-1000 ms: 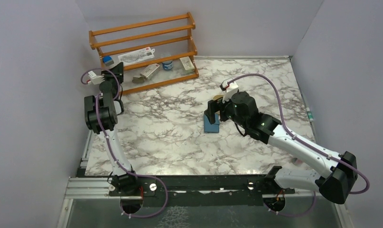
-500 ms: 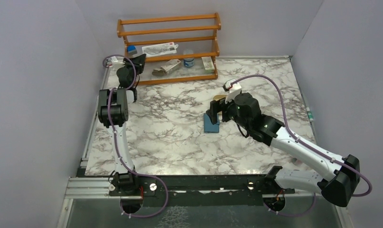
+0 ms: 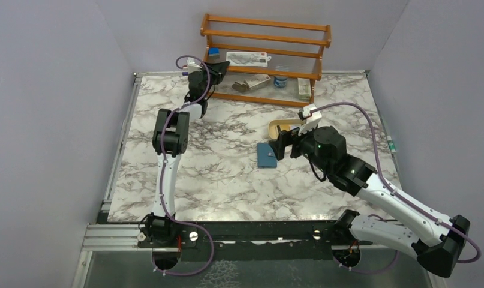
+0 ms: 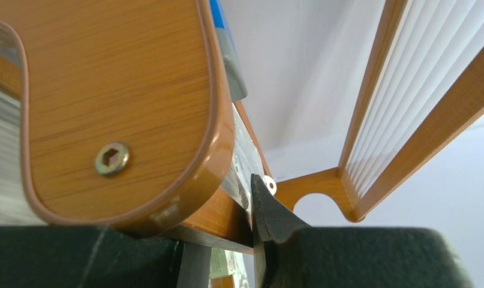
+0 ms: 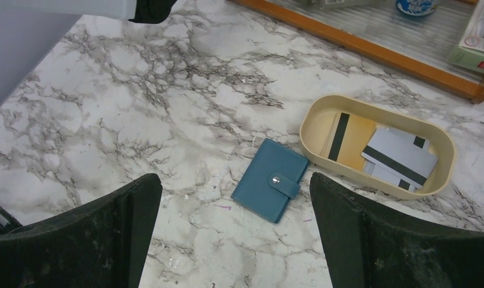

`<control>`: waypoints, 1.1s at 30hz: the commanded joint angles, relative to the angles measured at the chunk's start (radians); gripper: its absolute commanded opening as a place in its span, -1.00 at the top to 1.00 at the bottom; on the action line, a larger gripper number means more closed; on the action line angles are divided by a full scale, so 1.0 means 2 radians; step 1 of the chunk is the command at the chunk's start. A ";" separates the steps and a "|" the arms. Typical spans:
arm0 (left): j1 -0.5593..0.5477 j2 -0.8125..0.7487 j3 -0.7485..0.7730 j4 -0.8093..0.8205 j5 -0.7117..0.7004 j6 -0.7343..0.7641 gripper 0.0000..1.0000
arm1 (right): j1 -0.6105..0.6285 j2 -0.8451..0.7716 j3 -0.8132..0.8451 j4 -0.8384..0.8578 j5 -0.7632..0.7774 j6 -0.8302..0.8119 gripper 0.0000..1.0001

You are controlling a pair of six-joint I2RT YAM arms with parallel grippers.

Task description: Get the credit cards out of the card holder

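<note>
The teal card holder lies shut on the marble, its tab snapped down; it also shows from above as the card holder. Just right of it, a tan oval tray holds the credit cards: a yellow-orange card and a whitish card, both with dark stripes. My right gripper hovers open above the holder, holding nothing. My left gripper is at the back of the table, shut on a rail of a wooden rack, by its left end panel.
The orange wooden rack stands against the back wall with a small blue-white cup, flat packets and boxes on its shelves. Grey walls close in on both sides. The left arm stretches across the left part of the table.
The left arm has carried the rack to the right along the back wall. The right gripper has drawn back to the right and uncovered the card holder. The tray now shows.
</note>
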 commanded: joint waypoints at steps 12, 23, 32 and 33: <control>-0.156 0.146 0.270 -0.112 0.011 0.064 1.00 | 0.000 -0.047 -0.021 -0.014 0.031 0.013 -0.98; -0.231 0.193 0.332 -0.124 -0.017 0.058 1.00 | 0.000 -0.074 -0.040 -0.016 0.034 0.019 -0.98; -0.264 0.223 0.374 -0.136 -0.029 0.056 0.98 | 0.000 -0.082 -0.045 -0.022 0.030 0.026 -0.98; -0.267 0.223 0.376 -0.136 -0.026 0.057 0.97 | 0.000 -0.082 -0.045 -0.022 0.029 0.026 -0.98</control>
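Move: The wooden rack is already held at its left end by the left hand, its middle about 17 cm to the right and 3 cm ahead of that hand. The table's far right corner, towards which the rack goes, is some 60 cm right, 8 cm ahead and 18 cm below. The tan tray sits about 20 cm back and 23 cm right, the card holder 30 cm back and 15 cm right. From the right hand, the card holder lies roughly 11 cm ahead, 4 cm left and 25 cm below. The wooden rack, its left end still gripped between the left fingers, is hauled about 30 cm to the right behind the tray, towards the table's far right corner, first straight across, then curving some 8 cm back; the left wrist turns about 15 degrees clockwise at nearly constant height. The empty, open right hand eases about 3 cm right and back. ##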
